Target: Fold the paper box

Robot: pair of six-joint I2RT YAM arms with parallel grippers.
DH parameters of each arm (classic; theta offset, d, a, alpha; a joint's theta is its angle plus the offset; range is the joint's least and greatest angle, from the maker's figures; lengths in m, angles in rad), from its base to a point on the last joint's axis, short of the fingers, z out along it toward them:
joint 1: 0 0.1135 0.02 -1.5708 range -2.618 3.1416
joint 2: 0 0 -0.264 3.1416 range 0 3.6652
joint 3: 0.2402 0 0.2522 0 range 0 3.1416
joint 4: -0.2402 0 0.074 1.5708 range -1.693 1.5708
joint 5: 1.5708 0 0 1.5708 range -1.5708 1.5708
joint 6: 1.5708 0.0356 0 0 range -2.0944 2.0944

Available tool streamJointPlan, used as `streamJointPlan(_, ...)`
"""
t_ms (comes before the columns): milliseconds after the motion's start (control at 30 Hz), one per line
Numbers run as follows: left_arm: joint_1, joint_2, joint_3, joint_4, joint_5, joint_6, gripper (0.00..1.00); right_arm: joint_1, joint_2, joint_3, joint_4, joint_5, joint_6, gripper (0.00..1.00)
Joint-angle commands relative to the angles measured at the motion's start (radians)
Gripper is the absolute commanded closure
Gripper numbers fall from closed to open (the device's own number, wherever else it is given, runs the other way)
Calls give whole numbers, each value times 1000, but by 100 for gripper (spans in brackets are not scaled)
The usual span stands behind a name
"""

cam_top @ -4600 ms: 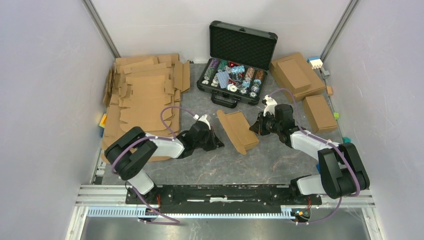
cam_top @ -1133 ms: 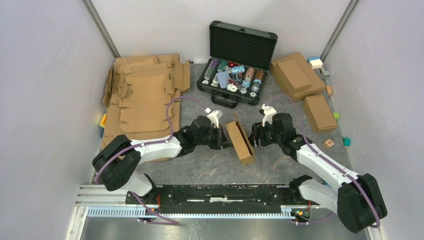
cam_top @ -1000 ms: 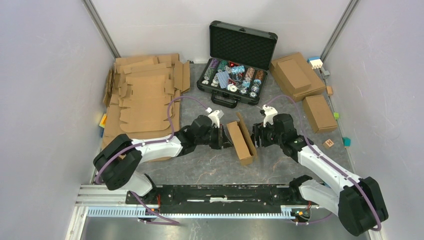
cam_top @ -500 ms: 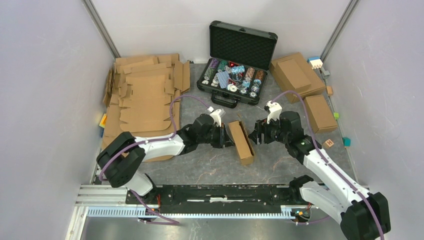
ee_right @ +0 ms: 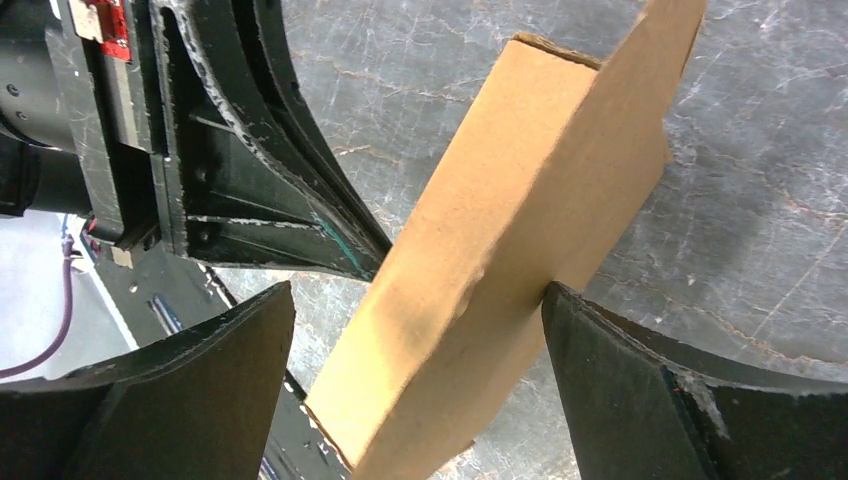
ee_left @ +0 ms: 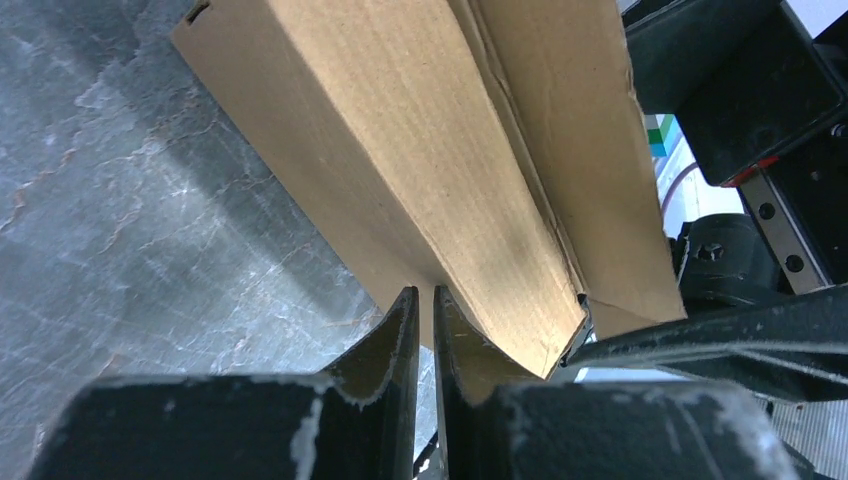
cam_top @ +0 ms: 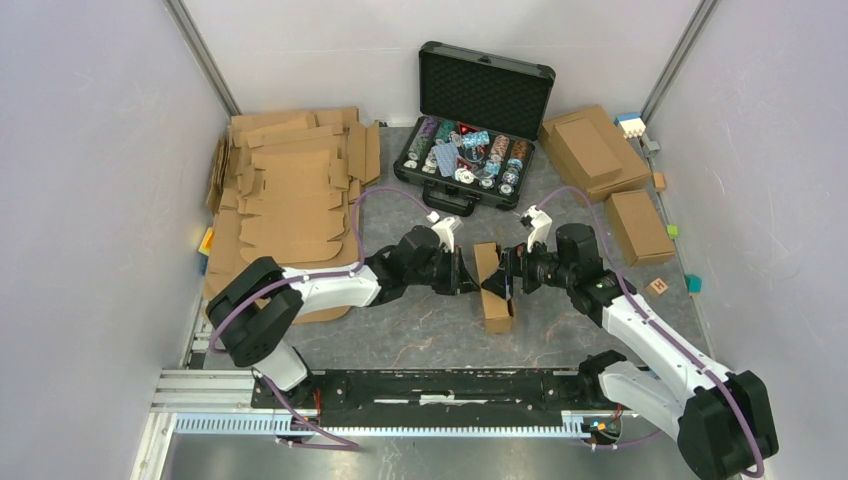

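The paper box (cam_top: 492,285) is a brown cardboard piece, partly folded, standing on edge on the grey table between both arms. My left gripper (cam_top: 466,274) reaches it from the left. In the left wrist view its fingers (ee_left: 400,330) are nearly together, pressing against the paper box (ee_left: 420,130). My right gripper (cam_top: 504,278) comes from the right and is open wide. In the right wrist view the right gripper (ee_right: 417,290) straddles the tilted paper box (ee_right: 500,200); its right finger (ee_right: 600,350) touches the cardboard and the left finger stands apart.
An open black case (cam_top: 475,150) with chips stands behind the box. A pile of flat cardboard blanks (cam_top: 290,200) covers the left side. Two folded boxes (cam_top: 592,150) (cam_top: 638,227) and small coloured blocks (cam_top: 658,287) lie at the right.
The left gripper has pushed the box slightly right and turned it more upright. The right gripper has opened wider and moved in around the box's right side.
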Motion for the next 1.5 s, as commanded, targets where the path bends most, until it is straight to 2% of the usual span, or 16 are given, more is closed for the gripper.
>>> streamJointPlan(0, -24, 25, 54, 32, 18, 35, 83, -2, -15, -10, 22, -64, 15, 2)
streamJointPlan(233, -59, 65, 85, 43, 8, 27, 83, 8, -18, 11, -91, 39, -21, 2)
streamJointPlan(467, -78, 91, 117, 58, 1, 21, 83, 144, -34, 103, -282, 276, -97, 2)
streamJointPlan(633, -92, 115, 148, 58, -6, 16, 83, 210, -43, 134, -343, 361, -100, 3)
streamJointPlan(1000, -102, 99, 153, 38, -64, 26, 83, 275, -10, 162, -461, 621, -91, 40)
streamJointPlan(1100, -100, 73, 149, 2, -90, 44, 83, 277, -3, 166, -480, 648, -93, 47)
streamJointPlan(1300, -88, 5, 135, -101, -136, 88, 83, 278, -31, 171, -478, 658, -94, 49)
streamJointPlan(1467, -27, -135, 64, -192, -156, 126, 82, 278, -60, 177, -384, 437, -101, 52)
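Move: The box stands on its long narrow side between the hands, its middle some 3 cm to the right hand's left, about 1 cm nearer the bases and 7 cm lower, with that hand's fingers open astride its top. The chip case lies about 24 cm ahead and 7 cm left of the right hand, and the small carton some 12 cm ahead and 28 cm right. From the left hand the box's middle is about 4 cm right, level fore and aft, and 4 cm below. The right hand draws about 5 cm to its right, 2 to 3 cm back and down, rolling some 30 degrees so its wide-open fingers point more steeply down over the box, and late on closes them on the box and its lid panel until they stop, with a rising grip load. The left hand, closed fingertips at the box's left side, follows about 4 cm right and slightly back, then turns back left and rises off, ending clear of the box. ##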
